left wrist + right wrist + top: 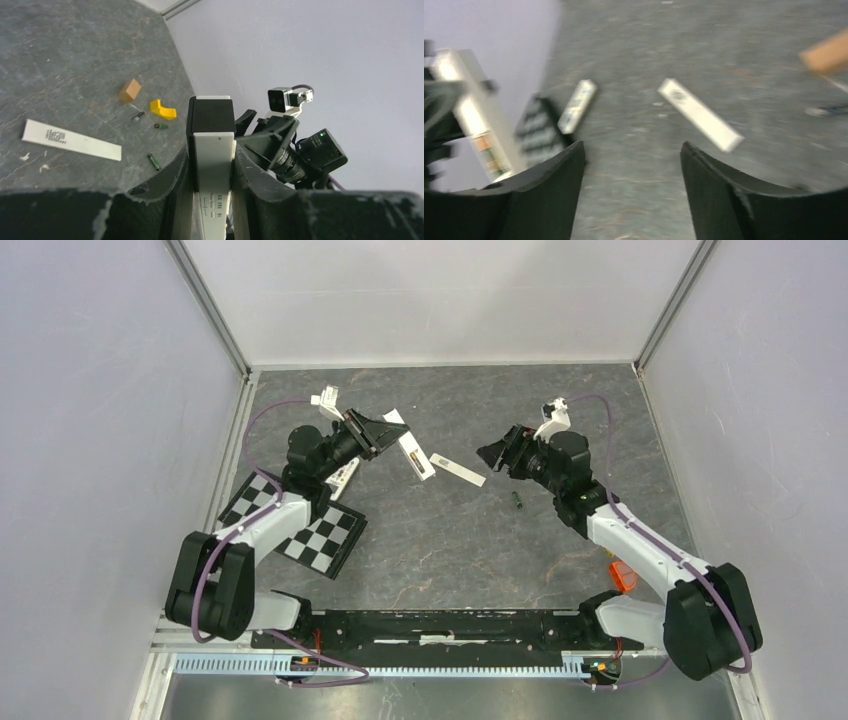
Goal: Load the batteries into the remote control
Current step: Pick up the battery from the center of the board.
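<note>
My left gripper (pixel 383 433) (pixel 210 152) is shut on the remote control (pixel 411 456) (pixel 214 150), a white slab held off the table with its free end towards the middle. In the right wrist view the remote control (pixel 473 119) shows blurred at the left edge. Three tiny dark batteries lie on the table, one (pixel 154 162) nearest the remote, one (pixel 161 126) by the yellow piece and one (pixel 136 117) below the brown block. One battery (pixel 518 501) shows from above. My right gripper (pixel 497 455) (pixel 631 149) hangs open and empty over the table, facing the left one.
A long narrow white bar (pixel 460 470) (pixel 71 140) (pixel 699 114) lies between the arms. A brown block (pixel 130 91) and a yellow curved piece (pixel 162 109) sit beyond it. A checkerboard (pixel 300 525) and another white oblong piece (pixel 343 478) (pixel 577 106) lie under the left arm.
</note>
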Available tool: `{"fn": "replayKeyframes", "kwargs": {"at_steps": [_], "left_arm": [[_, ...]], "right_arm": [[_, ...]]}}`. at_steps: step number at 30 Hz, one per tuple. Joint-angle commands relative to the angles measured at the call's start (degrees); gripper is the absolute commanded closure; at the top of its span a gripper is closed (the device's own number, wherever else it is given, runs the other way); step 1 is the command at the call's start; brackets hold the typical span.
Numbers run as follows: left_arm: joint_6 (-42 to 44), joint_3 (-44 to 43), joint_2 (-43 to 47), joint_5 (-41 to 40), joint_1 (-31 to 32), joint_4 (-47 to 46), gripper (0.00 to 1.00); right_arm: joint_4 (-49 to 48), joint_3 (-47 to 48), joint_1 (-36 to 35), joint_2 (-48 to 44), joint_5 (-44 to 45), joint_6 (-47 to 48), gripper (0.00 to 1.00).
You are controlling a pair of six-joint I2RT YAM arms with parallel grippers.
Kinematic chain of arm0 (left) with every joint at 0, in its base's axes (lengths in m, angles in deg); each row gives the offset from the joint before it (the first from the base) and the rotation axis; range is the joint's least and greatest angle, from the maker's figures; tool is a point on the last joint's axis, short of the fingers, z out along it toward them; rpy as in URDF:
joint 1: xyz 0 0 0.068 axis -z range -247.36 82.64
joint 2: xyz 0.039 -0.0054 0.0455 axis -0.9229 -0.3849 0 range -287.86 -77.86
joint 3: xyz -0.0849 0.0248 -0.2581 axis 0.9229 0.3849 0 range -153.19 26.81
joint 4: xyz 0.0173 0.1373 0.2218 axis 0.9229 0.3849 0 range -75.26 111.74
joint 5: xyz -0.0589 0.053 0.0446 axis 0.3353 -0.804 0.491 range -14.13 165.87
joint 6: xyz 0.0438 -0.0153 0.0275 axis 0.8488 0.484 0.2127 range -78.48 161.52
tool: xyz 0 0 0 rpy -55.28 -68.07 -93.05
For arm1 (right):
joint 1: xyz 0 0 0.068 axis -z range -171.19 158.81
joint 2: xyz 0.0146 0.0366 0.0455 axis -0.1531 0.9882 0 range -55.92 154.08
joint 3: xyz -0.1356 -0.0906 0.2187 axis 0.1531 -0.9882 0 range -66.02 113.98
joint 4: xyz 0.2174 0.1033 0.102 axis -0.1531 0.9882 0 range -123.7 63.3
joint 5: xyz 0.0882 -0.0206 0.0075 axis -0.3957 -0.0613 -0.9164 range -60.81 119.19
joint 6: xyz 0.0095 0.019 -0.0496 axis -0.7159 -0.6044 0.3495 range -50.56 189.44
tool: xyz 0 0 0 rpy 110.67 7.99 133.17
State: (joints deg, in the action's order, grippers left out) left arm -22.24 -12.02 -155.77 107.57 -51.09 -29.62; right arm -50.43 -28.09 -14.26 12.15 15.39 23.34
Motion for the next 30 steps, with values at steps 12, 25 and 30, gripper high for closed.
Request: {"fn": "replayKeyframes", "kwargs": {"at_steps": [12, 25, 30], "left_arm": [[8.9, 0.4, 8.0, 7.5, -0.1, 4.8, 0.84], [4.2, 0.6, 5.1, 12.3, -0.1, -5.2, 0.83], [4.2, 0.7, 5.0, 12.2, -0.1, -5.1, 0.83]], "right_arm": [[31.5, 9.2, 1.1, 11.3, 27.6, 32.3, 0.43], [31.6, 11.3, 1.1, 19.3, 20.6, 35.4, 0.59], [31.6, 12.4, 1.1, 22.0, 19.4, 36.1, 0.6]]}}
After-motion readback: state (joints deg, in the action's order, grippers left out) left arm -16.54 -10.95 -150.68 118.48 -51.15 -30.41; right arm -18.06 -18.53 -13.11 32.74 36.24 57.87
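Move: The right hand is empty; the battery at the board's centre lies some 9 cm to its right, about 1 cm back and 20 cm below. Also on the table, the white cover sits about 7 cm ahead and 5 cm left of that hand, the other green battery some 6 ahead and 17 right, the yellow bracket 10 ahead and 19 right. From the left hand, holding the remote, the centre battery is roughly 28 cm right, 5 back and 26 below. Down to the centre battery goes the right hand, sinking some 17 cm while swinging about 10 cm right; the sideways part is done halfway, the rest nearly straight down. Its fingers turn over 50 degrees, from forward-left to steeply down, and close to about half their starting gap, not touching the battery. The left hand keeps hold of the remote and draws back about 4 cm, rising slightly. ##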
